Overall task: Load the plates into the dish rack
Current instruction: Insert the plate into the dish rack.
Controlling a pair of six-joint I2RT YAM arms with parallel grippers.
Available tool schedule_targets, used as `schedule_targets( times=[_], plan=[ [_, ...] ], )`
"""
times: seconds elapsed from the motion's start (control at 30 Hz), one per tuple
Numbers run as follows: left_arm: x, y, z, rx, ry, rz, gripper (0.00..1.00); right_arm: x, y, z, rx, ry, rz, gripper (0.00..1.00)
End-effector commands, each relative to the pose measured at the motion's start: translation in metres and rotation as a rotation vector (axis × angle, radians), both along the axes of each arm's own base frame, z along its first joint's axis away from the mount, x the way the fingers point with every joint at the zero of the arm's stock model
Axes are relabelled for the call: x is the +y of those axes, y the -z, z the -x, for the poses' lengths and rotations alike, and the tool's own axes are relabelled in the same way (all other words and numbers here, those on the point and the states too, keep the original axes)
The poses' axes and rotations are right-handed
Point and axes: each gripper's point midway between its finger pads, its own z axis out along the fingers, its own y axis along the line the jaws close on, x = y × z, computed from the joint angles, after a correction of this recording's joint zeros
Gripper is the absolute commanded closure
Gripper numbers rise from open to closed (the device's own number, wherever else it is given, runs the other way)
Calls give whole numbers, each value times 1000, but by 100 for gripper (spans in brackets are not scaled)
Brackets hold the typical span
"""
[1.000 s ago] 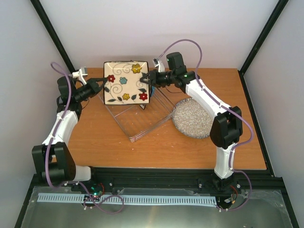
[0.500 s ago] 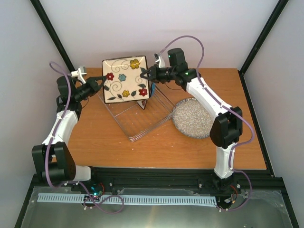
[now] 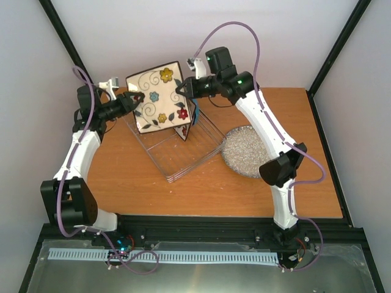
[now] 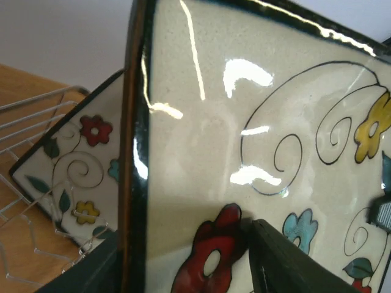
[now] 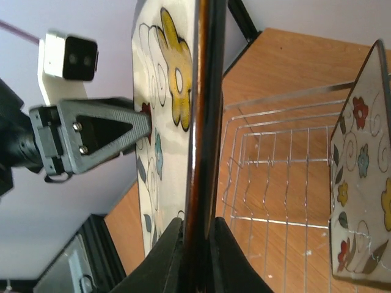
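A square cream plate (image 3: 157, 97) with coloured flowers and a dark rim hangs tilted in the air above the dish rack (image 3: 183, 160). My right gripper (image 3: 181, 90) is shut on its right edge; in the right wrist view both fingers clamp the rim (image 5: 197, 223). My left gripper (image 3: 137, 97) straddles the plate's left rim with its jaws apart (image 4: 183, 238), and one fingertip (image 4: 269, 256) rests by a red flower. A second flowered plate (image 3: 183, 130) stands on edge inside the wire rack (image 5: 275, 159). The grey speckled plate (image 3: 247, 152) lies flat on the table.
The rack sits skewed at the back middle of the wooden table (image 3: 134, 189), with the grey plate just right of it. Black frame posts (image 3: 67, 49) and white walls close in the back corners.
The flowered plate has risen and tilted, its right side carried upward by the right arm. The left jaws, shut on the left rim before, have spread apart.
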Motion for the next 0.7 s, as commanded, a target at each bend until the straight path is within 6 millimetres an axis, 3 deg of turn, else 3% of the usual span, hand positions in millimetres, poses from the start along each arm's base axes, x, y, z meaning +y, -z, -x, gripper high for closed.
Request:
schedule_targets(
  times=[0.0, 0.27, 0.47, 0.67],
  plan=[
    [-6, -14, 2, -34, 49, -14, 49, 22, -54, 54, -183, -169, -60, 97],
    [20, -14, -7, -26, -5, -11, 35, 6, -87, 42, -284, -77, -100, 97],
    [38, -12, -12, -16, -59, -34, 27, -8, -93, 24, -332, -9, -79, 97],
    [84, -14, -16, -7, -184, -48, 15, -16, -87, 4, -424, 73, 15, 97]
  ],
)
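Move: The rack's middle lies some 7 cm ahead of my right hand, 6 cm to its left and 32 cm below. The square plate already standing there is about 11 cm ahead, 2 cm left and 26 cm down, with the blue plate roughly 5 cm to the right of that plate. From my left hand, the rack's middle is about 5 cm ahead, 8 cm right and 27 cm down. My left hand, already partly open around the flowered plate's left edge, spreads its fingers further and draws about 5 cm to the left, off the plate. My right hand keeps its pinch on the right edge, swings 2 cm back and then forward again while sinking about 2 cm towards the rack, tilting some 10 degrees so the plate's far, left side dips. ##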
